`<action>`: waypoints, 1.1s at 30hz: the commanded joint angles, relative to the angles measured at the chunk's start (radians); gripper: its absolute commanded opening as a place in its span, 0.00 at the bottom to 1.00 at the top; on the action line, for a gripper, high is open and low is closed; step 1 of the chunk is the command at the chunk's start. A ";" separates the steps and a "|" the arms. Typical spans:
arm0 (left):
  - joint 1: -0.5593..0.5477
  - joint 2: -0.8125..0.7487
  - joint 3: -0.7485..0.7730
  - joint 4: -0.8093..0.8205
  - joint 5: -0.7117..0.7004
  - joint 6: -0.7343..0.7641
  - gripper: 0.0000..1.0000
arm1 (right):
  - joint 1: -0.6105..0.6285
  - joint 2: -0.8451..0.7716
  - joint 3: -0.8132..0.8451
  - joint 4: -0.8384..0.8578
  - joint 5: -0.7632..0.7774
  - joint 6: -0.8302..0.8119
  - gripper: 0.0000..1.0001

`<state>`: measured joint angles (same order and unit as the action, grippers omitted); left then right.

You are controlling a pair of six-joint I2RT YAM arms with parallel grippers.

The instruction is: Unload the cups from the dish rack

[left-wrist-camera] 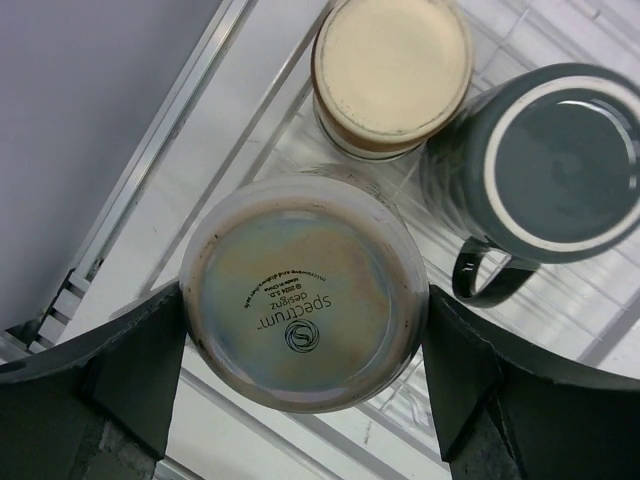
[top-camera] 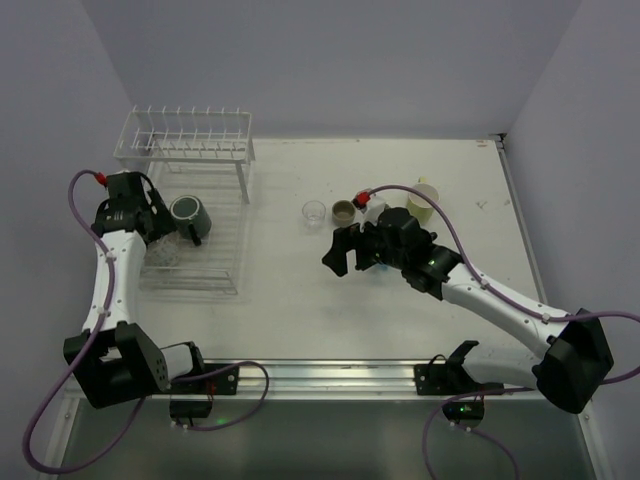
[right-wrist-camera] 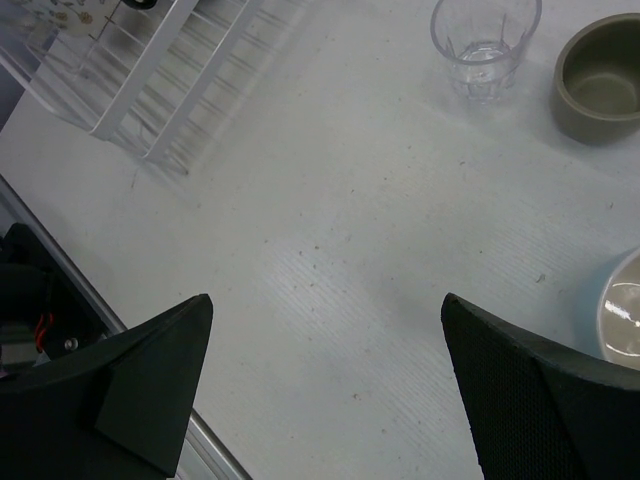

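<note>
In the left wrist view an upturned cup, its base printed with a maker's mark, is held above the dish rack. My left gripper has a finger pressed against each side of it. Beside it stand an upturned cup with a cream base and a dark grey mug. My right gripper hangs open over bare table, holding nothing. A clear glass, a tan cup and a white cup stand on the table near it.
A pale yellow-green cup stands behind the right arm. The rack's raised peg shelf lies behind its flat grid tray. Grey walls close in the table at the back and sides. A metal rail runs along the near edge.
</note>
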<state>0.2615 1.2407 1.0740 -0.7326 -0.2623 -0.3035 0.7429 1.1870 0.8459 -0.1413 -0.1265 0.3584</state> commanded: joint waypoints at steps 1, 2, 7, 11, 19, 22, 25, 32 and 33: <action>0.007 -0.089 0.112 -0.002 0.003 0.010 0.00 | 0.018 -0.009 0.013 0.043 -0.024 0.001 0.99; 0.007 -0.095 0.121 -0.008 0.006 0.007 0.00 | 0.021 -0.018 0.012 0.048 -0.025 0.004 0.99; 0.007 -0.148 0.158 -0.033 0.040 0.003 0.00 | 0.033 -0.062 0.002 0.084 -0.059 0.034 0.99; 0.005 -0.178 0.188 -0.045 0.100 -0.009 0.00 | 0.036 -0.121 -0.021 0.134 -0.076 0.091 0.99; -0.002 -0.299 0.185 -0.028 0.324 -0.051 0.00 | 0.050 -0.247 -0.119 0.368 -0.157 0.241 0.99; -0.008 -0.339 0.169 0.005 0.475 -0.080 0.00 | 0.059 -0.244 -0.140 0.451 -0.176 0.287 0.99; -0.014 -0.383 0.144 0.051 0.607 -0.118 0.00 | 0.069 -0.230 -0.166 0.557 -0.194 0.338 0.99; -0.042 -0.457 0.014 0.222 0.879 -0.250 0.00 | 0.095 -0.115 -0.179 0.775 -0.225 0.441 0.98; -0.047 -0.468 0.000 0.266 0.920 -0.265 0.00 | 0.096 -0.081 -0.171 0.792 -0.225 0.444 0.98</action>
<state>0.2302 0.8009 1.0958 -0.6815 0.4145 -0.4671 0.8268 1.0557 0.6746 0.4740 -0.3302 0.7475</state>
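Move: The flowered cup already in the left fingers goes towards the right gripper, about 43 cm to the left hand's right and 6 cm back, at much its height. The dark mug stands 6 cm ahead and 8 cm right, 5 cm below; the cream cup about 8 cm ahead, 1 cm left, as low. From the right hand the flowered cup is 43 cm left and 6 cm ahead, slightly lower; the clear glass 12 cm ahead, 4 cm left, 15 cm below. Keep the left gripper's hold on the flowered cup and raise it about 15 cm out of the rack, straight up first, then swinging some 14 cm right towards the right gripper while its steep fingers tip up to point mostly forward. Bring the open right gripper up about 11 cm, easing back and left, its fingers levelling towards the left. ##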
